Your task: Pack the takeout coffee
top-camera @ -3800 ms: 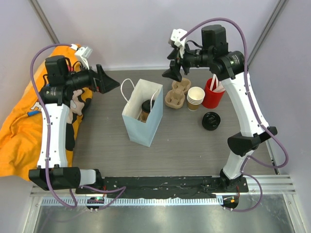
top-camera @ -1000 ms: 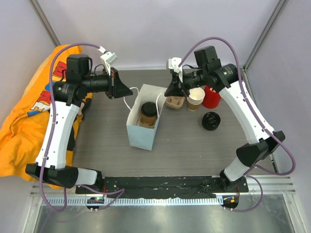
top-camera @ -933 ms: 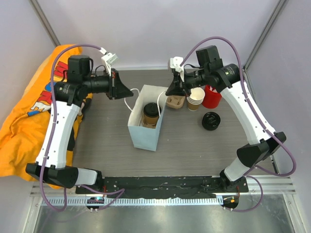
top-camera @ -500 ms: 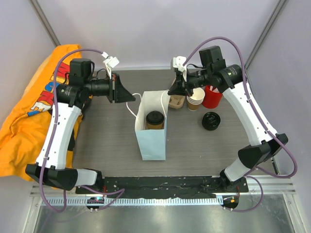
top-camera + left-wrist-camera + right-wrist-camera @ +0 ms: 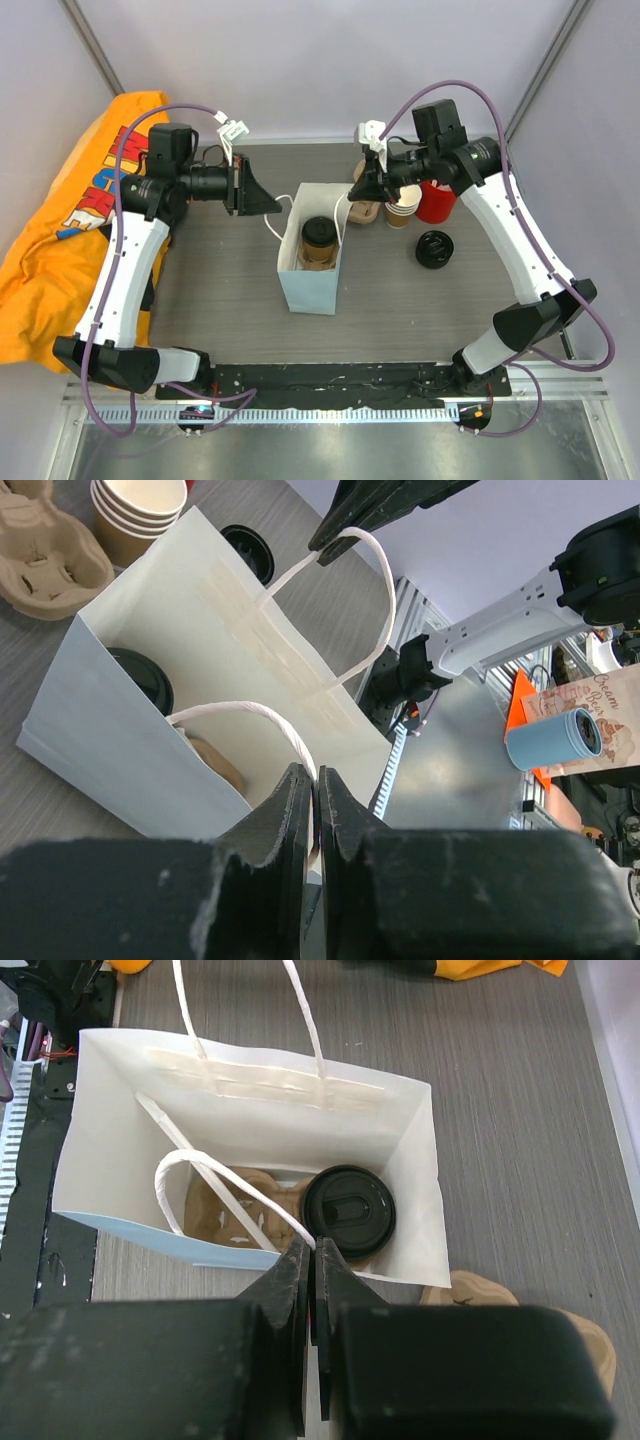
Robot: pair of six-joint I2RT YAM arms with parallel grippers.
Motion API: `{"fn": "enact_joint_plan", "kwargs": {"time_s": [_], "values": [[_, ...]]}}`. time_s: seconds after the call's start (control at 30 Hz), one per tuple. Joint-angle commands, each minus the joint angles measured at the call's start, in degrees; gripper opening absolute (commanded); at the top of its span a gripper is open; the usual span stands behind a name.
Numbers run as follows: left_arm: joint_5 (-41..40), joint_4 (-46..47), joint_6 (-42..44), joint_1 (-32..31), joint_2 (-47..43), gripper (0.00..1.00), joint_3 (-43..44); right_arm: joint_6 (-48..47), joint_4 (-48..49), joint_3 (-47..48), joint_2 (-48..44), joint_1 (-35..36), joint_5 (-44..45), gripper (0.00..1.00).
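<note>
The takeout coffee (image 5: 318, 236), a brown paper cup with a black lid (image 5: 350, 1210), stands inside a white paper bag (image 5: 308, 285) at the table's middle, on a brown cardboard carrier (image 5: 235, 1210). My left gripper (image 5: 276, 205) is on the bag's left side, its jaws pinched on one white rope handle (image 5: 250, 712). My right gripper (image 5: 354, 193) is on the right side, shut on the other handle (image 5: 220, 1175). The two handles are pulled apart, so the bag mouth is wide open. In the left wrist view only an edge of the lid (image 5: 140, 680) shows.
Behind the bag to the right are a cardboard cup carrier (image 5: 366, 210), a stack of lidless cups (image 5: 403, 203), a red cup (image 5: 438, 200) and a loose black lid (image 5: 435, 247). An orange cloth (image 5: 60, 250) covers the left edge.
The bag has slid right and turned to stand square between the arms. Both grippers moved right with its handles, and the mouth has spread wider.
</note>
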Motion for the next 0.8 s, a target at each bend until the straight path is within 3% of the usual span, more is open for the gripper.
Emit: {"fn": "enact_joint_plan", "kwargs": {"time_s": [0.0, 0.23, 0.33, 0.57, 0.77], "values": [[2.2, 1.9, 0.0, -0.2, -1.6, 0.12, 0.6, 0.2, 2.1, 0.7, -2.6, -0.3, -1.6, 0.07], [2.2, 1.9, 0.1, -0.3, -1.8, 0.25, 0.8, 0.3, 2.8, 0.0, -2.6, -0.3, -0.6, 0.11], [2.2, 2.0, 0.3, -0.3, -1.8, 0.43, 0.9, 0.3, 2.9, -0.5, -2.7, -0.3, -0.5, 0.21], [2.3, 2.0, 0.5, -0.3, -1.5, 0.51, 1.9, -0.4, 1.8, 0.0, -3.2, -0.3, 0.8, 0.43], [1.5, 0.7, 2.2, -0.3, -1.0, 0.79, 5.1, -3.7, -2.1, 0.6, -4.9, -0.3, 4.5, 0.61]]}}
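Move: Both hands still pinch the paper bag's handles above its rim: the bag's middle is about 8 cm right, 2 cm back and 20 cm below the left hand, and 8 cm left, 4 cm back and 20 cm below the right. The lidded cup inside is about 7 cm left, 1 cm ahead and 26 cm below the right hand; the stacked cups are 13 cm right, 7 cm ahead and 28 cm below it. Both hands let go of the bag's rope handles where they stand, staying on either side above the rim while the fingers spread to well over half open, the left starting a little before the right and ending wider. The arms barely stir and the wrists keep their angle; only at the very end does the left begin to rise and the right to draw off rightward, each by about half a centimetre. ##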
